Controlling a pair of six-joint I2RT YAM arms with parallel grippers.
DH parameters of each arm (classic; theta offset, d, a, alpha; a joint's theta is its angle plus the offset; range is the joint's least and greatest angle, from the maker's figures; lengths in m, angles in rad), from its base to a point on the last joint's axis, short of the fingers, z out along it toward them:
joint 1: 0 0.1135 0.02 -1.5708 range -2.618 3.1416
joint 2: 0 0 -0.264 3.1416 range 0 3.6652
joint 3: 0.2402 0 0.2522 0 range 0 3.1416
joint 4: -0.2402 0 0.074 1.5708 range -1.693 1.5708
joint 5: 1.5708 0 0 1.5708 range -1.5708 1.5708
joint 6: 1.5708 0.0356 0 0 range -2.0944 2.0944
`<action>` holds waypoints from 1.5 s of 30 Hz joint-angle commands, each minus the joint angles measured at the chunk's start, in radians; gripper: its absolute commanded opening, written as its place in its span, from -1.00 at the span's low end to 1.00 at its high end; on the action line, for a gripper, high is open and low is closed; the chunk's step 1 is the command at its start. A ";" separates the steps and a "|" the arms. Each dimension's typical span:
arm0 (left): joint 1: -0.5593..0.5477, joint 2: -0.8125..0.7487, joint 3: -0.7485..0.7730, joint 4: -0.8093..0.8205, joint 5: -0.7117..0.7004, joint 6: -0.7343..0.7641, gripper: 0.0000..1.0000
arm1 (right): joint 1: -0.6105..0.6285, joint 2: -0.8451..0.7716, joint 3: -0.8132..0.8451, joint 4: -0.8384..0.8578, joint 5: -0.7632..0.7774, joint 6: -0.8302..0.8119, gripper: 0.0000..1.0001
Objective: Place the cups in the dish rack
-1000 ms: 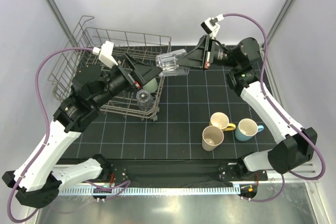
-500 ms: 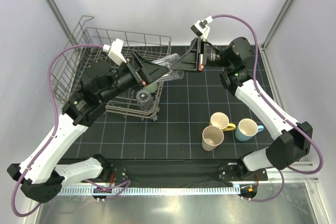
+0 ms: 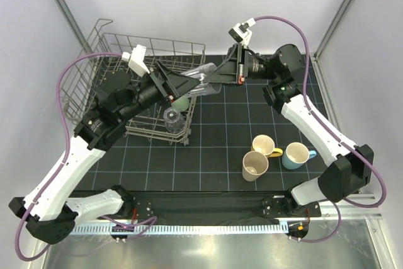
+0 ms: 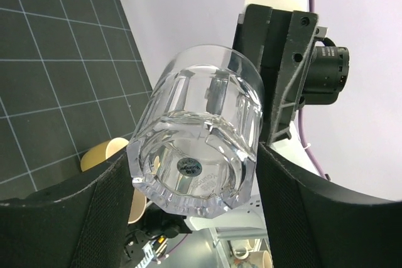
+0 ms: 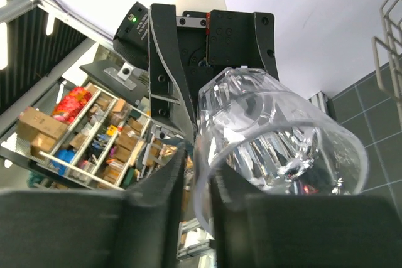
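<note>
A clear tumbler (image 3: 204, 77) hangs tilted in the air over the right end of the dish rack (image 3: 88, 74), held by my left gripper alone. My left gripper (image 3: 195, 83) is shut on its faceted base (image 4: 201, 130), with a pad against each side. My right gripper (image 5: 198, 155) has let go of the rim of the tumbler (image 5: 276, 136), one finger inside the cup and one outside. Inside the rack stand a second clear tumbler (image 3: 171, 116) and a mint-green cup (image 3: 181, 101). On the mat at the right sit a tan cup (image 3: 255, 165), a cream mug with a yellow handle (image 3: 264, 145) and a light-blue mug (image 3: 297, 155).
The wire rack fills the back left of the black gridded mat (image 3: 214, 130), its raised rim close under both grippers. The three cups on the mat are grouped near the right arm's forearm (image 3: 321, 124). Frame posts stand at both back corners.
The right arm moved the tumbler slightly left. The left gripper moved slightly right toward it, and its jaws came in around the tumbler's base.
</note>
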 commanded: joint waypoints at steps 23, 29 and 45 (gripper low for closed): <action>0.133 0.319 0.463 -0.891 -0.510 0.201 -0.99 | -0.059 0.026 0.368 -1.543 0.742 -0.967 0.50; 0.155 0.448 0.489 -0.948 -0.638 0.180 -1.00 | -0.060 -0.013 0.300 -1.559 0.745 -0.973 0.50; 0.317 0.591 0.478 -0.916 -0.579 0.296 -1.00 | -0.096 -0.057 0.274 -1.612 0.808 -1.023 0.52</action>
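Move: The left fingers already hold the glass; the free stretch of dish rack it is bound for lies about 11 cm ahead, 20 cm left and 34 cm below that hand. The green cup stands some 17 cm ahead and 8 cm left, the racked glass 7 cm ahead and 10 cm left, both about 35 cm down. From the right hand, the yellow-handled cup is 21 cm right, level and 41 cm below; the beige cup 8 cm back, 17 cm right, as low. The right fingers spread and come free of the glass, and that hand goes about 17 cm down and a good 11 cm right, swinging forward and then easing slightly back, while its fingers turn from pointing left to slanting down. The left hand keeps its pinch and carries the glass to the rack, first mostly left and forward, then steeply down and on left, some 20 cm down and 19 cm left in all, rolling about 80 degrees until its fingers point mostly down. ##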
